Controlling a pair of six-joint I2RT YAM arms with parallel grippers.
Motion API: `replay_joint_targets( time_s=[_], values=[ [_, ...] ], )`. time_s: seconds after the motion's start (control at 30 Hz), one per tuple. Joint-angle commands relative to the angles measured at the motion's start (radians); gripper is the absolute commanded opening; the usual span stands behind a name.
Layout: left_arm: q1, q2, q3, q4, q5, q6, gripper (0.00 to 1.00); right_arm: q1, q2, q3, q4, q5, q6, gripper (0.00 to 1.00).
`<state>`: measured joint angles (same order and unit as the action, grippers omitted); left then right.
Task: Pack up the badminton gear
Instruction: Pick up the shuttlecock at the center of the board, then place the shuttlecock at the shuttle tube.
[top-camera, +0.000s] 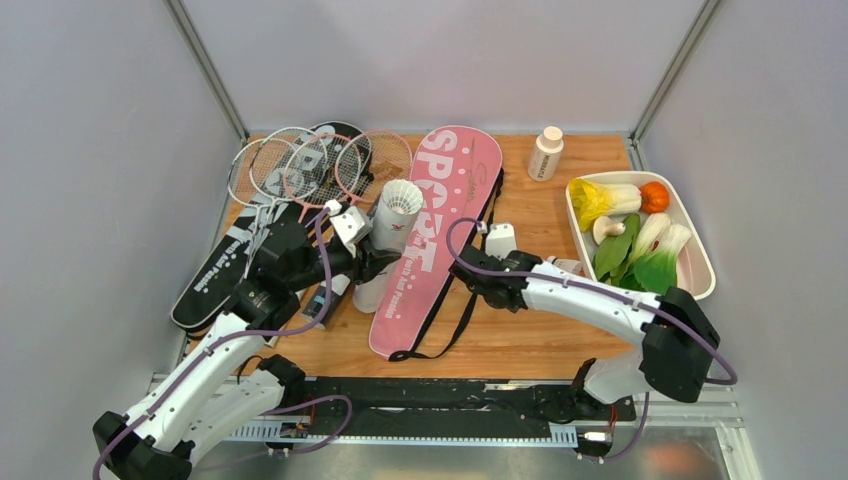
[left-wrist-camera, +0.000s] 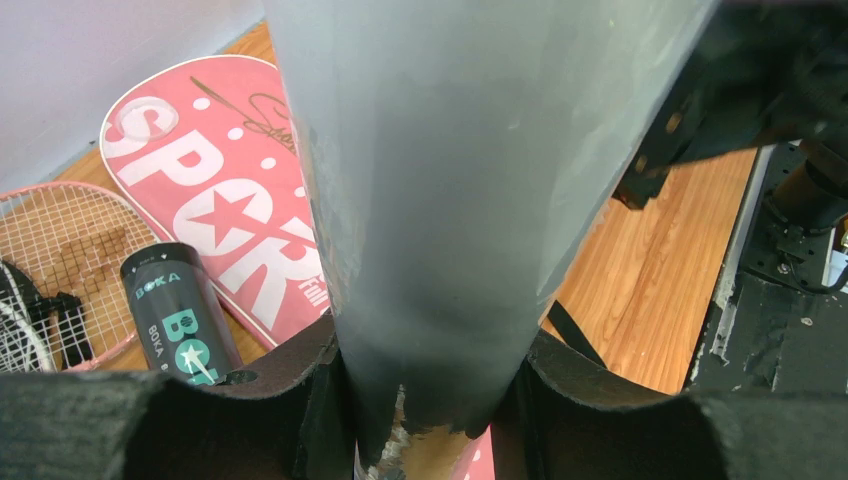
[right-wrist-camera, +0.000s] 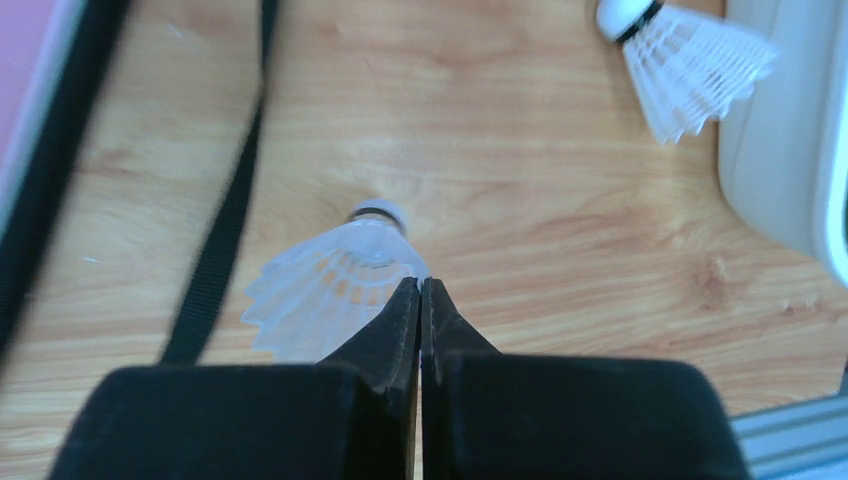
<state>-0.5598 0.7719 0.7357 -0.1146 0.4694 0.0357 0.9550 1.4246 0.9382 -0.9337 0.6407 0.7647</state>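
My left gripper (top-camera: 362, 262) is shut on a white tube (top-camera: 392, 235) that stands tilted, with a shuttlecock (top-camera: 403, 197) showing at its open top. In the left wrist view the tube (left-wrist-camera: 450, 180) fills the space between both fingers of this gripper (left-wrist-camera: 430, 400). My right gripper (right-wrist-camera: 421, 285) is shut, its tips pinching the skirt edge of a white shuttlecock (right-wrist-camera: 320, 290) lying on the wood. A second shuttlecock (right-wrist-camera: 690, 60) lies farther off by the tray. The pink SPORT bag (top-camera: 440, 220) lies between the arms. Several rackets (top-camera: 300, 165) rest on a black bag (top-camera: 215, 275).
A black BOKA tube (left-wrist-camera: 180, 310) stands beside the pink bag. The bag's black strap (right-wrist-camera: 225, 230) runs just left of the pinched shuttlecock. A white tray (top-camera: 700, 250) of toy vegetables sits at the right, a small white bottle (top-camera: 545, 153) at the back.
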Motion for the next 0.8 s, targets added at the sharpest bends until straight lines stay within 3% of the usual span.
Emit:
replay_joint_targets(
  time_s=[0.0,0.13,0.33,0.77],
  values=[
    [0.0,-0.015,0.043,0.039,0.013,0.021,0.26,-0.017,-0.103,0.178,-0.035,0.105,-0.092,0.0],
    [0.0,-0.012,0.044,0.021,0.029,0.03,0.26,-0.058,-0.176,0.329,0.001,0.108,-0.223,0.0],
    [-0.001,-0.012,0.031,-0.007,0.035,0.086,0.27,-0.121,-0.343,0.435,0.276,-0.126,-0.44,0.0],
    [0.0,0.011,0.023,-0.017,0.028,0.17,0.28,-0.141,-0.374,0.693,0.334,-0.674,-0.392,0.0]
  ],
)
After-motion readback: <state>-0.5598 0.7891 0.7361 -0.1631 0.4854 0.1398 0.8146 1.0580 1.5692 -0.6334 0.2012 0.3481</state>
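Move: The right hand already has the centre shuttlecock pinched by its skirt, just clear of the board. The upright white tube's open mouth is roughly 21 cm to its left, 2 cm ahead and some 33 cm higher. The pink bag's middle lies about 16 cm left and 17 cm ahead on the board, the last shuttlecock 13 cm right and 9 cm ahead. From the left hand, gripping that tube, the mouth is about 16 cm up, 2 cm ahead, 4 cm right. Rising fast, some 37 cm, the right hand carries the pinched shuttlecock up towards the tube mouth's height, edging forward at first, then drawing back a little as it drifts about 7 cm left. Its wrist swings roughly 70 degrees, from pointing steeply down to nearly level, forward and left. The left hand keeps its grip on the white tube, sinking slightly. ##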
